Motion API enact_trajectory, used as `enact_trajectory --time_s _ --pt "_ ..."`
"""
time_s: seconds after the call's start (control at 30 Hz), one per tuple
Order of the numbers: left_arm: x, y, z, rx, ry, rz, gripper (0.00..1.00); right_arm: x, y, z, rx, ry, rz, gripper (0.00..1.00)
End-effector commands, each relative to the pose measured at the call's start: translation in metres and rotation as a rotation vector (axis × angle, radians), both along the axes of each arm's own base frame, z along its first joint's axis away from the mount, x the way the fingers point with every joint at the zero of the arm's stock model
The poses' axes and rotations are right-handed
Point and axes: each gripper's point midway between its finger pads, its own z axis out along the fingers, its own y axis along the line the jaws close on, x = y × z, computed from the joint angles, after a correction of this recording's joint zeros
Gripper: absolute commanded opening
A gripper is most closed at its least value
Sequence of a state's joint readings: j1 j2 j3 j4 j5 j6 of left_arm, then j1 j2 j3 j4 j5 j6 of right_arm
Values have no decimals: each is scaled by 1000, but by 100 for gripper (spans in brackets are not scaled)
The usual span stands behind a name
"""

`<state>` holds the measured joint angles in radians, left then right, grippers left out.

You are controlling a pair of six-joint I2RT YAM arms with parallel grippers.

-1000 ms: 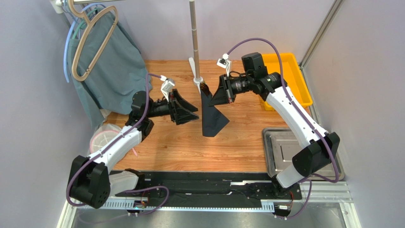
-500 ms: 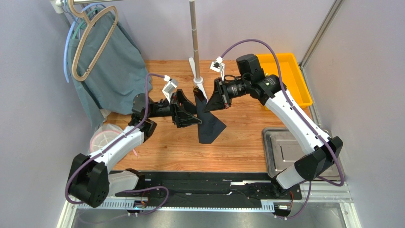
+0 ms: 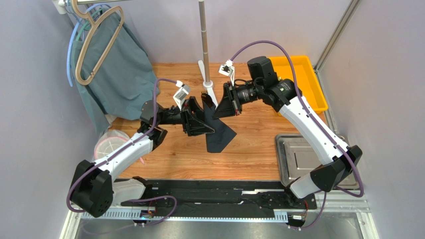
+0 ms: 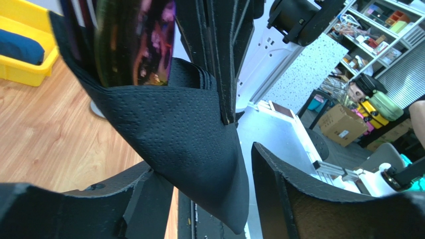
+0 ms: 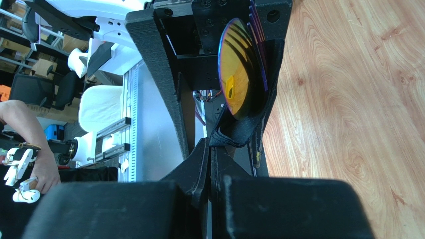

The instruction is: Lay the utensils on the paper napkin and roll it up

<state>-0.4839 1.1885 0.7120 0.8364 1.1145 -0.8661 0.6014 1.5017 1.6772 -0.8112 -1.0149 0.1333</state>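
Observation:
The black paper napkin point(image 3: 219, 130) hangs above the wooden table as a folded cone, and my right gripper point(image 3: 220, 107) is shut on its upper edge point(image 5: 234, 137). Iridescent utensils point(image 5: 239, 69) stand inside the fold, with their tips point(image 3: 204, 94) poking out of the top. My left gripper point(image 3: 201, 122) is open and straddles the napkin point(image 4: 189, 134) from the left. The napkin's lower tip hangs between the two left fingers point(image 4: 309, 199) and keeps a gap to the right-hand one. A spoon bowl point(image 4: 134, 40) shows above the fold.
A yellow bin point(image 3: 299, 74) at the back right holds a dark blue bundle point(image 4: 17, 47). A steel tray point(image 3: 294, 159) lies front right. A metal stand pole point(image 3: 204, 50) rises just behind the grippers. A teal cloth on a hanger point(image 3: 114, 69) and a pink-rimmed bowl point(image 3: 109, 144) are at the left.
The right gripper has carried the napkin bundle a little left and forward. The left gripper has moved right until its fingers surround the napkin, and its jaws have narrowed slightly.

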Motion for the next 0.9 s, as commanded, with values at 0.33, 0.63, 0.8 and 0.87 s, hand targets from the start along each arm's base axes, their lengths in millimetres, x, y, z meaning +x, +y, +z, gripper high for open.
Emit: enact_trajectory --time_s 0.33,0.63,0.8,0.87 --pt "-7 1 34 -69 -62 0 37 -16 0 38 79 -97 29 0" --pt "-13 6 36 -75 -38 19 0 -4 -3 39 57 -142 -42 4" --pt "-12 10 43 -86 -32 49 0 9 -16 49 55 -169 -122 60" --pt "-7 15 47 -91 -27 76 0 14 -26 50 43 -190 -167 70"
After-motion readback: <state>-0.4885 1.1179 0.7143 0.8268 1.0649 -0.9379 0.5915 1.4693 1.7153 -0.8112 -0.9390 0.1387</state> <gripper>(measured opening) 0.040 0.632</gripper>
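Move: The left hand's spread fingers already straddle the hanging napkin roll, its middle about 2 cm forward, 2 cm right and 1 cm above the left hand point. The right hand's closed fingers pinch the roll higher up, some 3 cm forward, 3 cm right and 4 cm above the left hand. From the right hand, the roll's middle is 1 cm back, 1 cm left and 3 cm below, and the utensil heads lie 1 cm forward, 2 cm left and 6 cm above. Holding almost still, the left hand shuts its fingers fully on the napkin roll just below the right hand's pinch, then lifts about 2 cm, easing back slightly. The right hand keeps its grip until the left has closed, then opens to over half, letting go of the roll while rising about 1.5 cm and pulling off forward and slightly right. ##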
